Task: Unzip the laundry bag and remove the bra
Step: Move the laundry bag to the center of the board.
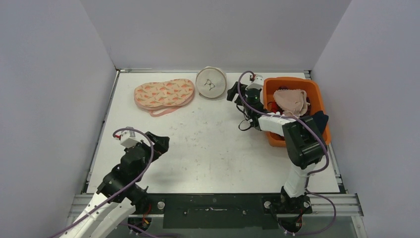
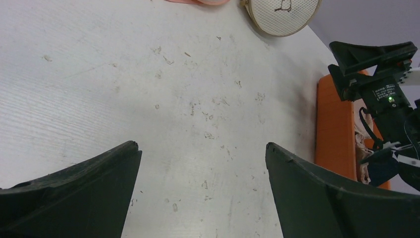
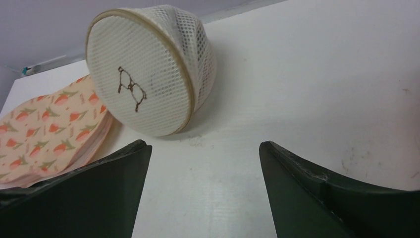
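The white mesh laundry bag (image 1: 211,82) rests at the back of the table, its round face with a small stitched mark tilted up; its zip is not visible. A peach bra with an orange print (image 1: 163,93) lies flat on the table just left of the bag, outside it. My right gripper (image 1: 232,94) hovers open just right of the bag and holds nothing. In the right wrist view the bag (image 3: 143,69) and bra (image 3: 49,129) lie just beyond the right gripper (image 3: 204,144). My left gripper (image 1: 161,141) stands open and empty over the near left table (image 2: 203,146).
An orange basket (image 1: 317,94) stands at the right edge with a beige garment (image 1: 291,101) and dark clothes in it, right beside the right arm. Grey walls close in the table on three sides.
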### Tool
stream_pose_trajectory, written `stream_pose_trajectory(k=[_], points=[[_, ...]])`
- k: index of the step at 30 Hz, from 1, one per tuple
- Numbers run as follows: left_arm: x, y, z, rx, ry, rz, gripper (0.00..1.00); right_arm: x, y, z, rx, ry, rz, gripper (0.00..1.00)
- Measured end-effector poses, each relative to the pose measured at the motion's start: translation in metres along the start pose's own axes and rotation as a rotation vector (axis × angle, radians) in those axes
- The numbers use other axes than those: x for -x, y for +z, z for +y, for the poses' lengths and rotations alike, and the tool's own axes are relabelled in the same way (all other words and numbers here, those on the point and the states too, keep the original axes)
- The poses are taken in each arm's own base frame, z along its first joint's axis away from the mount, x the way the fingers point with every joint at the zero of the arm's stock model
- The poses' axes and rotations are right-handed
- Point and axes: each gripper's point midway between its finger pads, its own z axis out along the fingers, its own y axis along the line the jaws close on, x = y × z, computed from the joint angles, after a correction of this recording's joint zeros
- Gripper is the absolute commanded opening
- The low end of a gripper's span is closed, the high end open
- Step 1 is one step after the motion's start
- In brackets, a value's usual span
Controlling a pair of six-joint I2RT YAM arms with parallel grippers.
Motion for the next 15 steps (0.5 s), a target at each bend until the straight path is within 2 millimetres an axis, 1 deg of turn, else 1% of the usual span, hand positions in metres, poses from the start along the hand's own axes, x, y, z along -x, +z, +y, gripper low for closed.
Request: stream_pose_trajectory(k=[3,5,6,10,15], points=[[-0.006,0.002,0.004,-0.006,0.008,0.006,0.96,-0.001,0.025,-0.009,-0.012,0.000,-0.007,0.82],[-0.011,0.005,0.006,-0.018,0.019,0.012,0.97,-0.002,0.043,-0.011,-0.009,0.003,-0.015,0.82],[-0.012,0.005,0.005,-0.024,0.022,0.015,0.97,-0.004,0.049,-0.011,-0.006,0.004,-0.013,0.82],[-0.016,0.008,0.000,-0.062,0.034,0.020,0.97,-0.013,0.072,-0.001,0.051,0.008,-0.003,0.83],[-0.023,0.013,-0.003,-0.073,0.058,0.049,0.97,-0.022,0.089,0.012,0.123,0.019,0.012,0.82]])
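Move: The white laundry bag lies about 11 cm ahead and 10 cm to the left of my right hand, its middle some 6 cm lower. The floral bag is about 6 cm ahead and 30 cm left of my right hand, some 11 cm below it, and the orange box is about 27 cm right, 5 cm back and 9 cm lower. From my left hand, the laundry bag lies about 37 cm ahead and 21 cm to the right. My open right hand reaches for the near right side of the laundry bag: first forward and sinking, then slowing and bending left, about 7 cm forward and 4 cm each left and down, the wrist turning slightly counter-clockwise. My left hand, also open, eases about 2 cm right and down while turning slightly clockwise. ##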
